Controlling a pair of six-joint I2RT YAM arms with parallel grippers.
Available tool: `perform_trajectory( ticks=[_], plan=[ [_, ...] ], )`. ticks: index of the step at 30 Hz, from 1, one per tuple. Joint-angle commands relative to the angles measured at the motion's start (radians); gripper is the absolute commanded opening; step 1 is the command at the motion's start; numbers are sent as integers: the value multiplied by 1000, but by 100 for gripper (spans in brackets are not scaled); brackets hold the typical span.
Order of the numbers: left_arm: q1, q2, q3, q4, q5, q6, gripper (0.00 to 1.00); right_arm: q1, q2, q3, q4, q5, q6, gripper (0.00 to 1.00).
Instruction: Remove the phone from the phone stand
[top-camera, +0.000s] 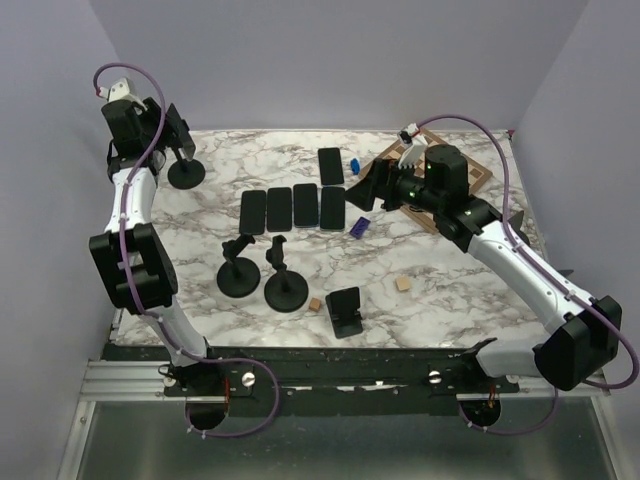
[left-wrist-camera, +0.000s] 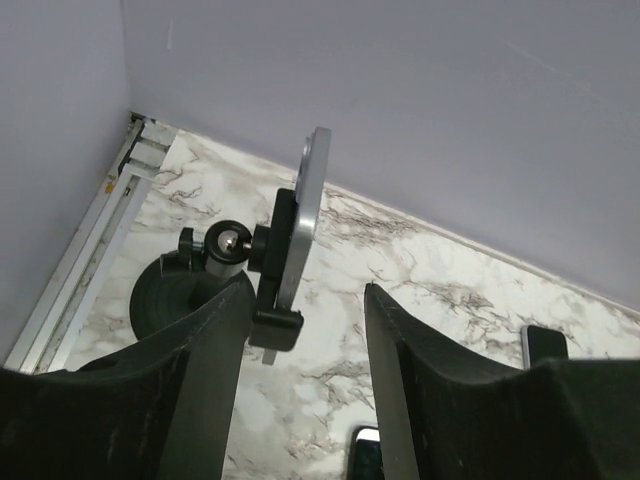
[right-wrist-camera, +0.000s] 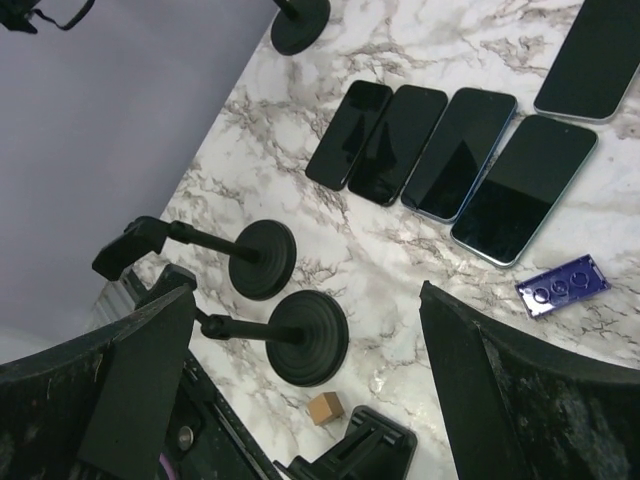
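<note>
The phone (left-wrist-camera: 316, 190) shows edge-on as a thin silver slab, held upright in the black phone stand (left-wrist-camera: 170, 295) near the table's far left corner. My left gripper (left-wrist-camera: 300, 300) is open. Its two fingers straddle the stand's clamp and the phone's lower end. The left finger (left-wrist-camera: 215, 340) is close to the clamp and the right finger (left-wrist-camera: 395, 350) stands well apart from it. From above, the left gripper (top-camera: 172, 128) is at the left of the stand (top-camera: 187, 173), and the phone shows at the gripper's right side. My right gripper (top-camera: 362, 187) is open and holds nothing, above the table's middle right.
Several phones (top-camera: 293, 207) lie flat in a row, with another (top-camera: 331, 165) behind them. Two empty round-base stands (top-camera: 239, 275) (top-camera: 285, 290) and a folding stand (top-camera: 345, 310) sit near the front. Small wooden blocks (top-camera: 403, 284) and a purple card (top-camera: 361, 226) lie nearby. The wall is close behind the left gripper.
</note>
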Motion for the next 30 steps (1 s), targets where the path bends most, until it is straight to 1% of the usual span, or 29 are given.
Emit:
perform_trajectory(
  ticks=[1,3,5,8,11,14,16,17,20,22,23,27,30],
  plan=[
    [6,125,128,62,-24,42,53,4,28,-15,-20,-46,-14,100],
    [9,164,170,72,-11,34,49,4,34,-17,-27,-50,-14,100],
    [8,194,200,83,-5,32,42,4,37,-17,-43,-48,-19,100],
    [9,239,249,94,32,30,36,4,31,-17,-54,-36,-19,100],
    [7,261,299,58,48,39,23,4,27,-11,-60,-37,-14,100],
    [9,224,271,48,56,61,12,4,20,-5,-72,-37,-17,100],
    [8,169,216,42,55,79,3,4,17,-8,-74,-33,-20,100],
    [8,139,172,47,53,83,0,4,17,-11,-72,-30,-21,100],
    [9,42,56,71,57,96,0,4,19,-15,-68,-34,-20,100],
    [8,-1,30,24,54,106,0,6,15,-14,-63,-47,-15,100],
    [6,-30,14,1,50,95,0,5,10,-14,-60,-51,-13,100],
    [2,-159,-119,18,62,54,0,9,-14,-26,-45,-52,2,100],
    [0,-258,-193,-13,79,41,0,13,-21,-38,-25,-57,17,100]
  ],
)
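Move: From the left hand the phone on the stand is about 8 cm ahead and 2 cm to the left, near its own height, standing edge-on between the half-open fingers. The stand's base is level with the phone, some 5 cm farther left and about 20 cm below the hand. The nearest laid-down phone is roughly 6 cm back and 14 cm right, 20 cm down. The right hand has the phone about 28 cm ahead and 48 cm to its left. The left hand reaches on forward about 6 cm, drifting a little left and dipping slightly, its fingers closing as they come around the upright phone until they pinch it across its thickness. It then turns straight back and pulls the phone some 9 cm towards the robot at nearly the same height, grip kept and wrist almost unturned, while the empty right hand, off to the side, sinks about 2.5 cm with its fingers still open. ##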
